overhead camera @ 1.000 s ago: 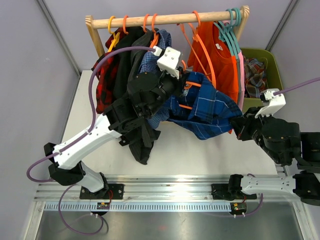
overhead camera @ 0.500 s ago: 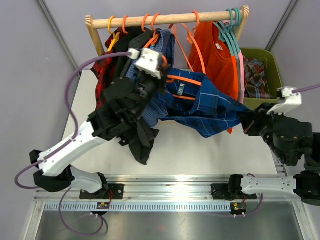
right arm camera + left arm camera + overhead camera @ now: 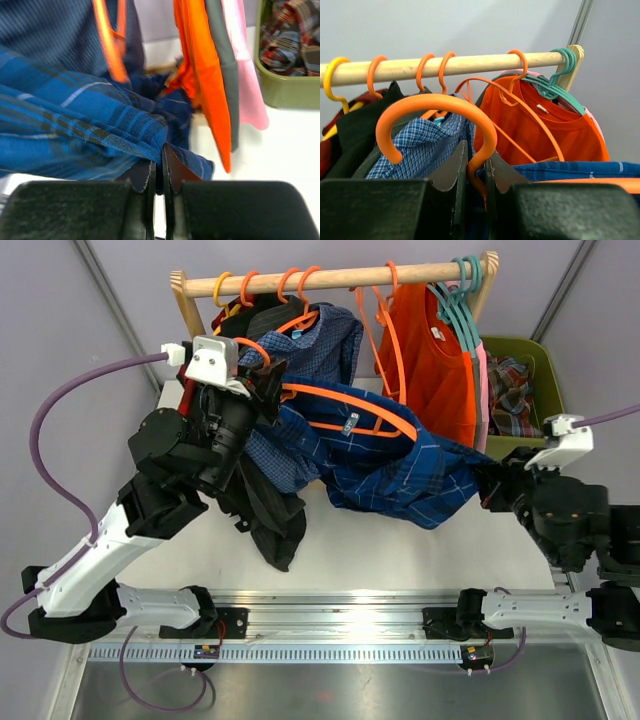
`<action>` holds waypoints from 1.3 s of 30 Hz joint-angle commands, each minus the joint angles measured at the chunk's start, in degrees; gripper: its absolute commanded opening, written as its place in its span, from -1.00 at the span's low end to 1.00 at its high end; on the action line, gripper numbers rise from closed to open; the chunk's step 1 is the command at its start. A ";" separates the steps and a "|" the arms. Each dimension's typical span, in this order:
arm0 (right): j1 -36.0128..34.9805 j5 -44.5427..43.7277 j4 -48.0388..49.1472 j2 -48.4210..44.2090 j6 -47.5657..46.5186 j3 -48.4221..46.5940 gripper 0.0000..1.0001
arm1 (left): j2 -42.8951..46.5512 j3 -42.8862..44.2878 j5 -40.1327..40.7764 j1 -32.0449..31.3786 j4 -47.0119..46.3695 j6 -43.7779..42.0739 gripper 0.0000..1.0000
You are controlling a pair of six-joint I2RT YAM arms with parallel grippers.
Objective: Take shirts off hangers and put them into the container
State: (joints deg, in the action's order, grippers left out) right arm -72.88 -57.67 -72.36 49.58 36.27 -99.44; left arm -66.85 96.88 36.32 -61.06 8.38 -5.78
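My left gripper (image 3: 262, 382) (image 3: 476, 172) is shut on the neck of an orange hanger (image 3: 345, 408) (image 3: 435, 107). Its hook hangs free, below the wooden rail (image 3: 330, 280). A dark blue plaid shirt (image 3: 390, 465) (image 3: 75, 120) is stretched between the two arms, with the hanger still partly inside it. On the shirt's right edge my right gripper (image 3: 487, 485) (image 3: 161, 170) is shut, pinching the cloth. The olive-green container (image 3: 548, 358) (image 3: 285, 90) stands at the back right with a plaid shirt (image 3: 510, 385) in it.
On the rail hang a red-black plaid shirt (image 3: 205, 400), a black shirt (image 3: 265, 515), a light blue check shirt (image 3: 325, 335), an orange shirt (image 3: 440, 360) and a pink one (image 3: 482, 390). Empty orange and teal hangers (image 3: 460, 285) hang among them.
My left gripper has pulled the orange hanger to the left and away from the right arm. The blue plaid shirt has stretched out between the arms. The right gripper has kept its hold.
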 commanded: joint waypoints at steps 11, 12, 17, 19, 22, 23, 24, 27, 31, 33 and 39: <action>0.72 -3.50 -19.93 1.21 -0.59 7.41 -1.00 | 10.69 -1.96 -1.33 2.17 3.04 12.01 -1.00; 0.81 -3.50 -19.75 1.65 -0.50 7.68 -1.00 | 10.60 -2.05 -2.12 2.17 4.61 14.28 -1.00; 0.72 -1.31 -13.61 3.41 -4.63 11.01 -1.00 | 9.02 -6.96 -17.30 1.65 7.61 26.59 -1.00; 0.81 -1.13 -12.29 4.20 -5.42 11.37 -1.00 | 9.02 -11.51 -22.23 -1.32 4.55 30.38 -1.00; 0.81 0.01 -11.84 5.34 -5.16 12.51 -1.00 | 11.03 -17.66 -26.53 -4.94 -2.13 33.11 -1.00; 0.81 0.27 -11.75 5.70 -5.33 13.47 -1.00 | 11.65 -18.39 -28.30 -5.12 -3.27 34.07 -1.00; 0.72 0.54 -11.58 6.05 -5.16 13.83 -1.00 | 12.09 -19.18 -29.88 -5.30 -5.37 35.82 -1.00; 0.81 1.33 -10.62 7.98 -4.63 15.32 -1.00 | 13.75 -21.38 -33.85 -5.39 -8.11 38.12 -1.00; 0.72 2.30 -8.86 10.26 -4.63 16.91 -1.00 | 15.61 -23.22 -39.01 -5.39 -13.12 41.02 -1.00; 0.81 2.21 -8.77 11.49 -4.19 17.61 -1.00 | 16.66 -25.16 -41.49 -5.39 -17.23 43.91 -1.00; 1.25 2.56 -7.19 14.49 -3.40 20.07 -1.00 | 20.61 -31.30 -47.04 -5.47 -28.40 49.89 -1.00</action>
State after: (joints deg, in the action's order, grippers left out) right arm -72.29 -54.76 -77.56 63.92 31.97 -80.42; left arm -48.64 67.46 -4.86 -66.17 -6.20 37.78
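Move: The left hand already grips the orange hanger's neck; the middle of the blue plaid shirt on that hanger lies about 20 cm to its right, 8 cm back and 8 cm below. The blue checked shirt on the rail hangs some 6 cm ahead of the left hand, 4 cm to the right and 10 cm lower. From the right hand, which pinches the plaid shirt's edge, its middle is about 15 cm left and 3 cm ahead, roughly level; the orange shirt hangs 18 cm ahead, 7 cm left, about level. Drawing back about 16 cm in all, the left hand keeps the hanger while it swings right and down, then rises some 5 cm near the end, turning about 60 degrees clockwise to draw the hanger away from the plaid shirt. The right hand keeps its pinch on the cloth, sinking about 15 cm and drifting left as it rolls its left side down some 40 degrees. ##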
